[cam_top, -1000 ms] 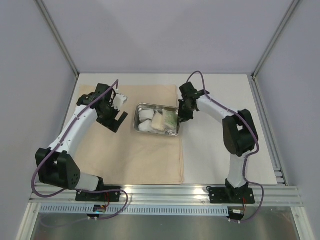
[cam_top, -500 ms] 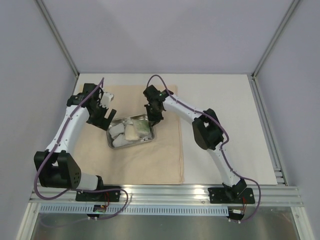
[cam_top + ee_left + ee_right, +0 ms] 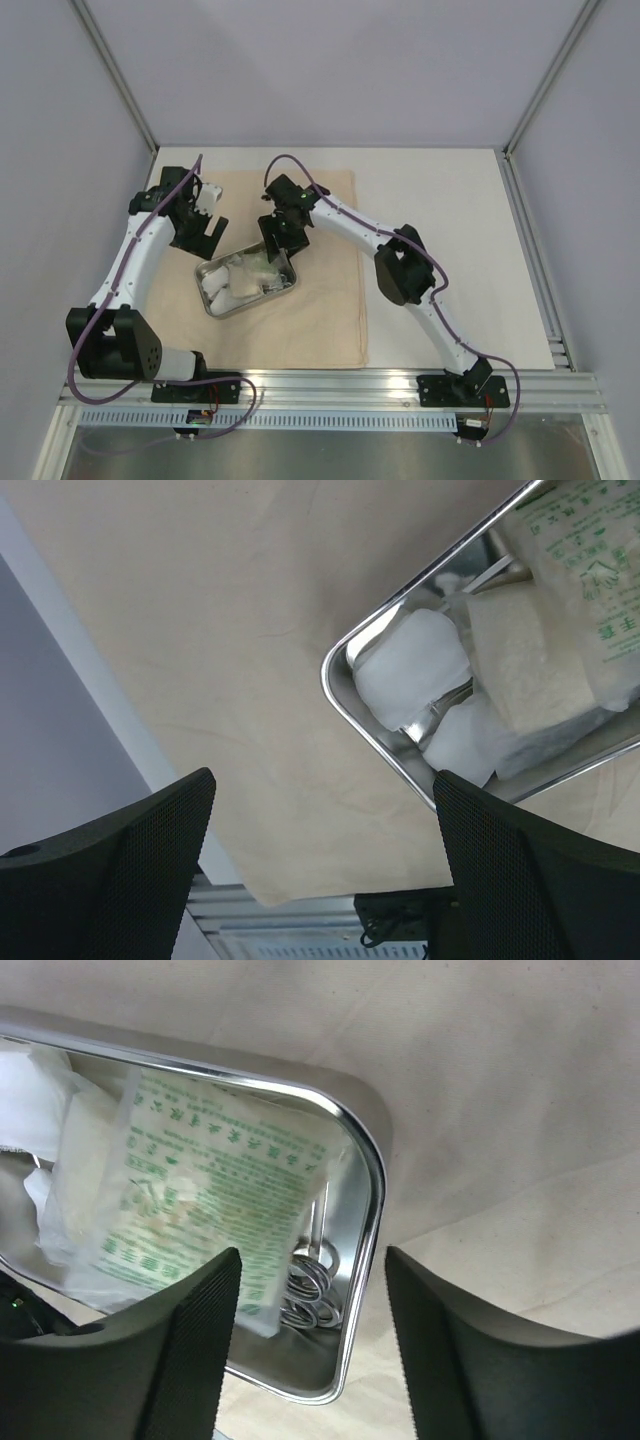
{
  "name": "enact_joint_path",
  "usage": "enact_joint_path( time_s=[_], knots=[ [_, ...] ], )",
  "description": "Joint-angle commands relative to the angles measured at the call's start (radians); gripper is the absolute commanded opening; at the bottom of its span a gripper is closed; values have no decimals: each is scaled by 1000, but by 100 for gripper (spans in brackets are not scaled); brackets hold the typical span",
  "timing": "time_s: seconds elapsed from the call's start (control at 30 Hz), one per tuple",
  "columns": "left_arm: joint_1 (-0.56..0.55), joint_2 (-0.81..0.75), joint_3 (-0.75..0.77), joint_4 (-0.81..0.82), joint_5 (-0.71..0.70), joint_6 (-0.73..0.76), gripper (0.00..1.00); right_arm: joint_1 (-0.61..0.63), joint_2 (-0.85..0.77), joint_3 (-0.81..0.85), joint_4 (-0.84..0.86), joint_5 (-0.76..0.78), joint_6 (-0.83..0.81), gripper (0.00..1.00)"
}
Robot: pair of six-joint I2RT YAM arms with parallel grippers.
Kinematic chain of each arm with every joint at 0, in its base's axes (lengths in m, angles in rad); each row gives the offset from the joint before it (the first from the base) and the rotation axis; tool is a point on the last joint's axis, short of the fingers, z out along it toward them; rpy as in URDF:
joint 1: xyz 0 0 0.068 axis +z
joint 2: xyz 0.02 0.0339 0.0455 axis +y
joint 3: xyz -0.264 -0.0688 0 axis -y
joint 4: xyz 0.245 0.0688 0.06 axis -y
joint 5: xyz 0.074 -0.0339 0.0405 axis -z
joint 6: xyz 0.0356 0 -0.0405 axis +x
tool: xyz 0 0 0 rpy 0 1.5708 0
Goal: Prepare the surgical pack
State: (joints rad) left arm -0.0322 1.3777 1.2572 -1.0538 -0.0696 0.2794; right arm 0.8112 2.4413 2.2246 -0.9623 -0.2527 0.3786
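The beige cloth sheet (image 3: 310, 320) lies flat on the left half of the table. On it stands the shiny steel tray (image 3: 232, 312), turned at an angle. Inside are white gauze squares (image 3: 410, 665), a green-printed packet (image 3: 200, 1180) and the ring handles of the metal scissors (image 3: 310, 1290). My right gripper (image 3: 278, 240) hovers at the tray's far right corner. In the right wrist view its jaws are open astride the tray's rim (image 3: 372, 1190), touching nothing. My left gripper (image 3: 205, 232) is wide open just left of the tray (image 3: 345, 660), with only cloth (image 3: 200, 630) between its fingers.
White tabletop (image 3: 440, 200) lies bare to the right of the cloth. An aluminium rail (image 3: 330, 385) runs along the near edge. Grey walls close in the left, back and right. The cloth's near left corner (image 3: 260, 890) ends close to the rail.
The right gripper dragged the tray left and nearer across the cloth, then opened and let go of its rim. The left gripper drew back to the left, staying open.
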Motion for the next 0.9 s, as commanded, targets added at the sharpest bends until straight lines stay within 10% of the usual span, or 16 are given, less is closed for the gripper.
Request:
enact_joint_path(
  time_s=[0.0,0.4,0.87],
  knots=[
    [6,-29,36,6,-10,18,100,-15,-76,56,2,30,-55,64],
    [6,-29,68,-20,-25,18,100,-246,-292,-103,79,302,6,83],
    [6,-16,87,-46,-48,14,100,-369,10,18,29,279,-10,82]
  ],
)
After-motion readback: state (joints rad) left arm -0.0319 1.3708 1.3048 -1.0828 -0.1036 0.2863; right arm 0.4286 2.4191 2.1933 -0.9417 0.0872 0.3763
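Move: My right hand is just above the tray's right end, fingers already half open. The stretch of the drape's folded right edge that I go for lies about 16 cm ahead, 20 cm to the right and 5 cm below. The tray's middle is some 8 cm back and 11 cm left; its green-printed packet sits about 3 cm back and 5 cm left. From my left hand, that edge lies about 19 cm ahead, 43 cm right and 16 cm lower. I leave the tray's rim and arc my right hand quickly to the right and forward, about 20 cm right and 16 cm out, rising some 11 cm on the way and then dropping as far again over the drape's right edge. The fingers open wider while the hand turns roughly 30 degrees clockwise, until they straddle that edge, not yet seen to touch the cloth. ##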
